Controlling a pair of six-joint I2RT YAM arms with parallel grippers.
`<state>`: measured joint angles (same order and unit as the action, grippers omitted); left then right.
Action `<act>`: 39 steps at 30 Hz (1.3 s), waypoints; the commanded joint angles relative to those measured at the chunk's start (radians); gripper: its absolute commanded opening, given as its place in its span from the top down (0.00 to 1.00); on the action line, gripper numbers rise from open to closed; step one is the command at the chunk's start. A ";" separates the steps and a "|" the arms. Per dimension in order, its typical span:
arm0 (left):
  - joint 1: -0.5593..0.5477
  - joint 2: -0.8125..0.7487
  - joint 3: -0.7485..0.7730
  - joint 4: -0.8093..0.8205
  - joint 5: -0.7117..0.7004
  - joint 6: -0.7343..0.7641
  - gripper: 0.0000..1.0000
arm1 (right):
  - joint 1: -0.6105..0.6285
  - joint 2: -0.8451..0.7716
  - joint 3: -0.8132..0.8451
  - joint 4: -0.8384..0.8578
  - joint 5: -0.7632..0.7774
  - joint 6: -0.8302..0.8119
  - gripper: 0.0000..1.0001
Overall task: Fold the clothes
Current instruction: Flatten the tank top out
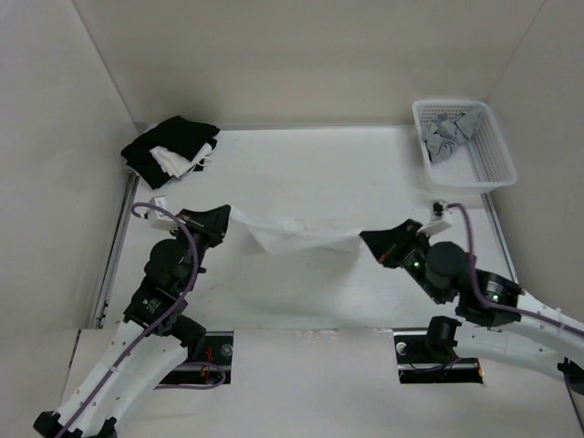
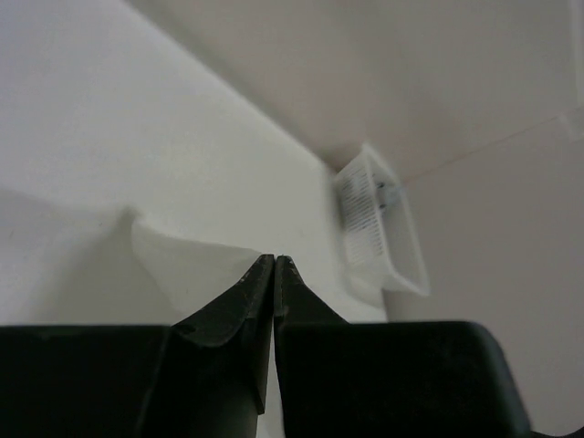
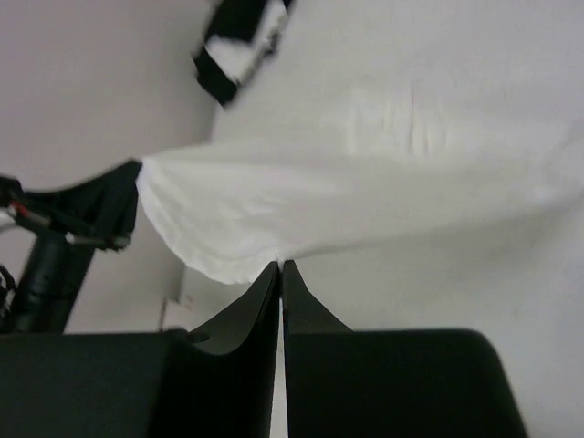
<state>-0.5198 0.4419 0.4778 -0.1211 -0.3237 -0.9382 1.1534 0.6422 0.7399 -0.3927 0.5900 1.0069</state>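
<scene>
The clothes, one small white thin top [image 1: 292, 233], hang stretched between my two grippers above the middle of the table. My left gripper [image 1: 226, 219] is shut on its left end, and in the left wrist view the fabric [image 2: 182, 260] spreads away from the closed tips [image 2: 275, 258]. My right gripper [image 1: 365, 239] is shut on the right end. In the right wrist view the white cloth [image 3: 347, 201] bunches into the closed tips [image 3: 281, 263] and runs across to the left arm's black fingers [image 3: 100, 205]. I cannot make out the straps.
A black-and-white heap of garments [image 1: 173, 151] lies at the back left corner, also in the right wrist view [image 3: 239, 36]. A white basket [image 1: 493, 160] with grey cloth pieces [image 1: 447, 137] stands at the back right, blurred in the left wrist view [image 2: 379, 228]. Walls enclose the table.
</scene>
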 commanded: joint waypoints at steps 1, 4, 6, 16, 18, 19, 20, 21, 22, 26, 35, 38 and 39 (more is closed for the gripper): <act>-0.016 0.021 0.148 0.090 -0.057 0.093 0.99 | -0.031 -0.035 0.148 -0.064 0.125 -0.256 0.94; -0.044 0.012 0.244 0.084 -0.086 0.119 0.99 | -0.028 -0.041 0.272 -0.064 0.155 -0.349 0.94; -0.065 -0.005 0.297 0.078 -0.113 0.137 0.99 | 0.001 -0.044 0.346 -0.061 0.183 -0.398 0.94; -0.101 0.075 0.326 0.121 -0.210 0.205 0.99 | -0.147 0.088 0.356 0.116 -0.002 -0.521 0.93; -0.085 0.135 0.302 0.159 -0.209 0.194 0.99 | -0.296 0.149 0.332 0.185 -0.176 -0.495 0.93; -0.073 0.168 0.301 0.181 -0.206 0.190 0.99 | -0.376 0.187 0.328 0.222 -0.256 -0.485 0.93; -0.055 0.208 0.309 0.207 -0.206 0.191 0.99 | -0.454 0.233 0.334 0.254 -0.333 -0.475 0.93; -0.032 0.248 0.323 0.234 -0.198 0.191 0.99 | -0.523 0.282 0.351 0.288 -0.407 -0.462 0.93; -0.004 0.297 0.343 0.267 -0.189 0.194 0.99 | -0.580 0.334 0.375 0.322 -0.464 -0.452 0.93; 0.112 0.522 0.479 0.369 -0.100 0.200 0.99 | -0.704 0.537 0.562 0.371 -0.576 -0.436 0.94; 0.327 0.816 0.820 0.357 0.141 0.116 0.99 | -0.801 0.746 0.976 0.250 -0.673 -0.450 0.94; 0.340 0.775 0.796 0.367 0.149 0.118 0.99 | -0.803 0.714 0.937 0.252 -0.682 -0.450 0.93; 0.340 0.756 0.767 0.373 0.153 0.116 0.99 | -0.803 0.696 0.893 0.261 -0.682 -0.450 0.93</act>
<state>-0.1886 1.2694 1.2358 0.1776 -0.2207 -0.8085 0.3557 1.3808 1.6630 -0.1558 -0.0566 0.5648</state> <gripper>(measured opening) 0.021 0.068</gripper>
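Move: The tank top hangs between the two closed grippers, its middle about 14 cm to the left hand's right and some 15 cm to the right hand's left, 8 to 10 cm below them. The bare far table it is carried over centres roughly 20 cm ahead and 14 cm right of the left hand, 27 cm ahead and 15 cm left of the right hand. Black clothes lie 26 cm ahead and 16 cm left of the left hand; the basket stands 34 cm ahead and 28 cm right of the right hand. These lie 20-25 cm lower. Both grippers keep their pinch on the tank top's corners and fling it: first some 17 cm up, the fingers tipping upward, then a fast forward swing of about 25 cm towards the far wall, dipping on the way and climbing again at its end. The hands spread apart slightly, and the right finishes in a stronger rise. ##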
